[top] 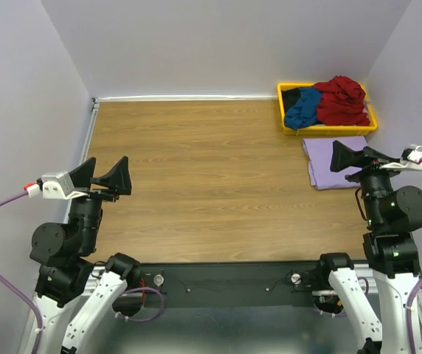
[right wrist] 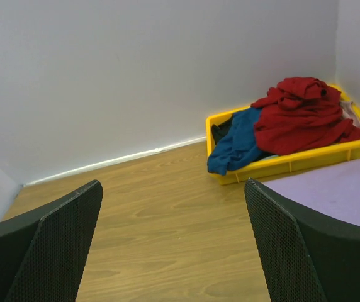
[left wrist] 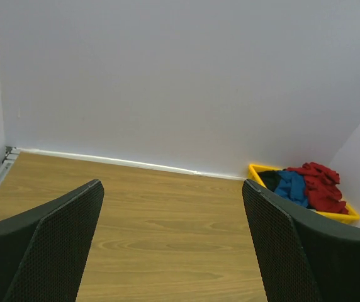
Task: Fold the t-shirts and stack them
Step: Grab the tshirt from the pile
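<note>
A dark red t-shirt (top: 341, 101) lies crumpled on a teal blue t-shirt (top: 304, 107) and a black one (top: 291, 96) in the yellow tray (top: 330, 130) at the far right. A folded lavender t-shirt (top: 324, 157) lies flat on the table in front of the tray. My left gripper (top: 105, 178) is open and empty above the table's left edge. My right gripper (top: 348, 158) is open and empty, raised over the lavender shirt's near right part. The right wrist view shows the red shirt (right wrist: 303, 116), blue shirt (right wrist: 238, 146) and lavender shirt (right wrist: 331, 192). A bit of a pale pink shirt shows at the tray's right end.
The wooden table (top: 211, 177) is walled by pale panels at the back and both sides. The tray also shows far off in the left wrist view (left wrist: 350, 217). The arms' bases sit on a black rail (top: 226, 280) at the near edge.
</note>
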You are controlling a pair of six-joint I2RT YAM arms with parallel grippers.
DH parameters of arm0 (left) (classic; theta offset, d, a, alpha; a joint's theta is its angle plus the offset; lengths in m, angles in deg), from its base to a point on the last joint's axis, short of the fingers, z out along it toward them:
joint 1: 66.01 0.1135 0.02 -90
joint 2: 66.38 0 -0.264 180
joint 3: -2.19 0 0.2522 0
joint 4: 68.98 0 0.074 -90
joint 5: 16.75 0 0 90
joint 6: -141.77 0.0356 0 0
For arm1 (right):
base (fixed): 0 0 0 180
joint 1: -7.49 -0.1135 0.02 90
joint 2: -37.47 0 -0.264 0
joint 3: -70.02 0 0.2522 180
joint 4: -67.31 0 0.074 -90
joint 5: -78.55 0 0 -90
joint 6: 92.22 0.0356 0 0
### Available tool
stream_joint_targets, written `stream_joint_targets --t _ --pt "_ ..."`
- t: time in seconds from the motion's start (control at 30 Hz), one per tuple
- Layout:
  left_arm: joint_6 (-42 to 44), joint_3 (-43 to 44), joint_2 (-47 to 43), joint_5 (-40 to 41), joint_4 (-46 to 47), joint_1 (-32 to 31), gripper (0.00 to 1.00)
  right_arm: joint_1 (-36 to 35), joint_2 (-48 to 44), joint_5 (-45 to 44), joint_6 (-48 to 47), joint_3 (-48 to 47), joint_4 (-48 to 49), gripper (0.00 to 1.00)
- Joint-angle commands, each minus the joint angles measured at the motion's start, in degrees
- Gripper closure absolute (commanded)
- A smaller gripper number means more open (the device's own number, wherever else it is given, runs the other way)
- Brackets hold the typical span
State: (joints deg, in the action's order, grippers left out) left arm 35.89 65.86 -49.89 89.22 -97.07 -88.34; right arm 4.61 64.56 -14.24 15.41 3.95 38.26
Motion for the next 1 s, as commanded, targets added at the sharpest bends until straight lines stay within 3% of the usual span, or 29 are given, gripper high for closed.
stream_joint_targets --t 0.0,0.2,0.4,0.63,0.83,0.97 --pt "0.3 -1.4 -1.1 3.1 -1.1 -3.2 0.01 0.4 1.2 -5.2 1.4 1.3 -1.1 0.00" --pt "-1.9 -5.9 -1.6 4.5 2.4 -5.4 0.01 0.4 11.6 -10.7 2.1 -3.2 -1.1 0.00" --pt "-1.0 -10.2 0.0 6.7 7.8 -5.4 0.01 0.4 33.2 -18.7 7.1 -10.9 -0.5 0.00" --pt "-2.3 -12.3 4.6 12.9 6.8 -5.4 0.01 1.4 63.6 -32.3 7.2 -31.2 -0.2 0.00" --pt "-6.8 -12.1 5.7 18.7 5.0 -5.4 0.01 4.7 85.8 -33.0 8.7 -49.5 0.0 0.00" --pt "-7.8 -9.7 7.1 19.8 4.3 -5.4 0.01 5.9 95.7 -30.2 9.9 -58.2 -0.1 0.00"
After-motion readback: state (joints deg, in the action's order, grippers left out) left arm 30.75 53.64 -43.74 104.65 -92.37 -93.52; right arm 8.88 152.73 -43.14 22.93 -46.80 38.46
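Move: In the yellow bin, the red t-shirt lies some 38 cm ahead of the right hand, about 11 cm to its right and 30 cm below. The blue t-shirt is beside it, roughly 36 cm ahead, 3 cm left and 31 cm below the hand; the folded lavender shirt lies in front of the bin, about 19 cm ahead, 6 cm right and 39 cm down. From the left hand the red t-shirt is some 42 cm ahead, 67 cm right and 32 cm below. Reaching fast towards the red t-shirt, the right hand sweeps about 34 cm forward, some 18 cm down and 11 cm right, with open fingers tipping down and turning clockwise until they hang close above the pile. The left hand, also open and empty, sinks and eases forward over bare table, tipping down slightly. ##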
